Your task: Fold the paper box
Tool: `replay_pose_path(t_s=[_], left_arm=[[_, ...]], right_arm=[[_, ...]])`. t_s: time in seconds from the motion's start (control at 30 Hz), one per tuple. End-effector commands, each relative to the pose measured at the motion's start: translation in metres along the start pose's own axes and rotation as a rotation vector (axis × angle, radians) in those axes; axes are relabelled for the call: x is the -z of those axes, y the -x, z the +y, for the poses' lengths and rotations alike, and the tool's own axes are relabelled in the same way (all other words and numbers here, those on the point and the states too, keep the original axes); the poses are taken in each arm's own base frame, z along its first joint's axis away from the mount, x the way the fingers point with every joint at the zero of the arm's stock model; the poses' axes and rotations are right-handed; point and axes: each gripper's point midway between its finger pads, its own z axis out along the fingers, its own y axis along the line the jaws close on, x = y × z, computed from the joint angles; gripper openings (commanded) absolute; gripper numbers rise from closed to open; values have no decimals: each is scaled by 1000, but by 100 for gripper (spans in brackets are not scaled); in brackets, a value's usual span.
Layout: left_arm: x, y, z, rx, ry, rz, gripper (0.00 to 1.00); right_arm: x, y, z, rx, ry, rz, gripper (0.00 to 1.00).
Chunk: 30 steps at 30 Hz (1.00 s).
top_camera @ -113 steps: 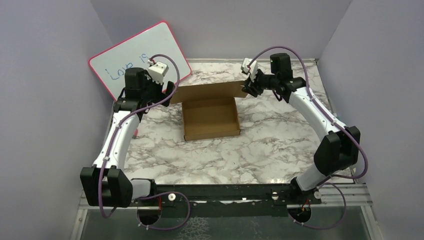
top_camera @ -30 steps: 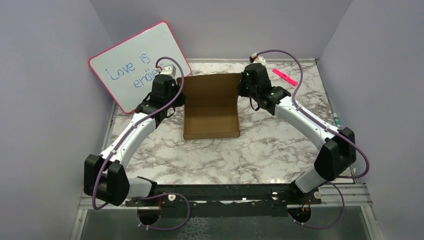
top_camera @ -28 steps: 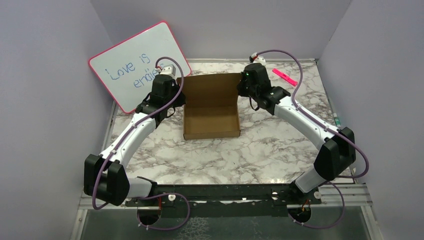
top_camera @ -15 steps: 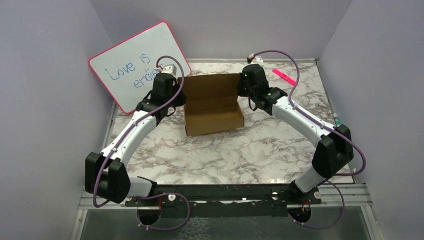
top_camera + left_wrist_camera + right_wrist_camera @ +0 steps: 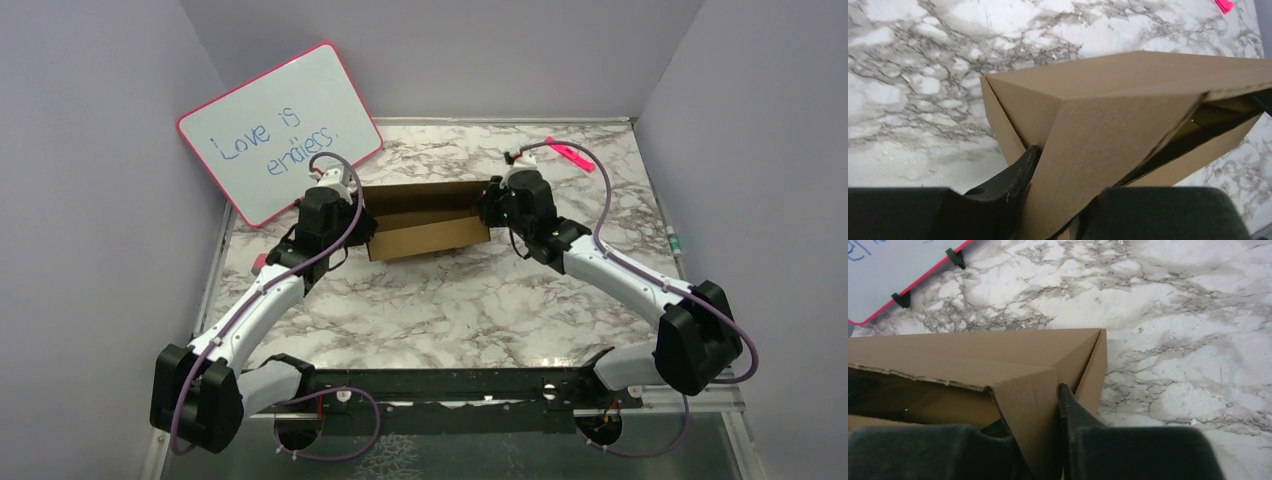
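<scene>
The paper box (image 5: 425, 236) is plain brown cardboard and stands at mid-table. Its lid leans forward over the tray and is partly shut, with a dark gap left under its front edge. My left gripper (image 5: 352, 213) is at the box's left end. In the left wrist view the paper box (image 5: 1128, 85) has its lid side flap between the jaws of my left gripper (image 5: 1063, 175). My right gripper (image 5: 493, 205) is at the right end. In the right wrist view my right gripper (image 5: 1030, 410) pinches the side flap of the paper box (image 5: 973, 347).
A pink-framed whiteboard (image 5: 280, 125) with blue writing leans at the back left, close behind my left arm. A pink marker (image 5: 570, 153) lies at the back right. A small object (image 5: 672, 240) sits by the right wall. Grey walls close in three sides.
Both arms have drawn back toward the near side and come lower, bringing the upright lid forward and down over the tray. The box is still at mid-table.
</scene>
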Motion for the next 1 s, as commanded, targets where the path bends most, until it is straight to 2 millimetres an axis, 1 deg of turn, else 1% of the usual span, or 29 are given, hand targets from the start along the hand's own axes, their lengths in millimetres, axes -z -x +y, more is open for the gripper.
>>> replay_pose_path(t_s=[0.0, 0.03, 0.07, 0.23, 0.3, 0.5, 0.63, 0.73, 0.8, 0.9, 0.97], left_arm=[[15, -36, -11, 50, -80, 95, 33], [18, -37, -12, 51, -84, 90, 38], [21, -36, -13, 50, -91, 83, 42], [38, -39, -18, 47, -133, 75, 55], [44, -45, -19, 49, -151, 89, 60], [66, -64, -15, 74, -159, 119, 75], [84, -67, -14, 97, -161, 96, 83], [99, -63, -15, 111, -167, 73, 88], [112, -55, -18, 108, -170, 42, 90], [128, -42, -17, 101, -150, -1, 92], [139, -27, -20, 89, -143, -41, 92]], right_arm=[[15, -28, 27, -36, 164, 61, 21], [18, -28, 28, -37, 174, 58, 24], [21, -28, 27, -37, 178, 54, 27], [39, -33, 32, -39, 242, 45, 40], [46, -40, 31, -38, 258, 53, 45], [68, -52, 24, -27, 276, 59, 63], [82, -52, 24, -13, 300, 48, 75], [94, -49, 23, -9, 303, 53, 78], [103, -44, 22, -6, 296, 46, 78], [116, -30, 18, 4, 270, 17, 82], [126, -17, 20, 11, 266, -3, 82]])
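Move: Between the two hands stands the box, its lid flaps still caught at each end. The tray's front wall lies about 12 cm to the left hand's right, level fore and aft, 8 cm lower; from the right hand it is some 13 cm left, 3 cm back, 9 cm lower. The lid's front panel runs about 5 cm farther out than that wall and 8 cm higher. The pink strip is roughly 17 cm ahead and 20 cm right of the right hand, on the table. Drawing back together towards the base, both hands pull away from the lid's side flaps for about 12 cm (right slightly less), dipping a centimetre or two before rising at the end. The fingers, nearly shut around the flaps, open wide and let go; the right hand also turns some 15 degrees counter-clockwise. ##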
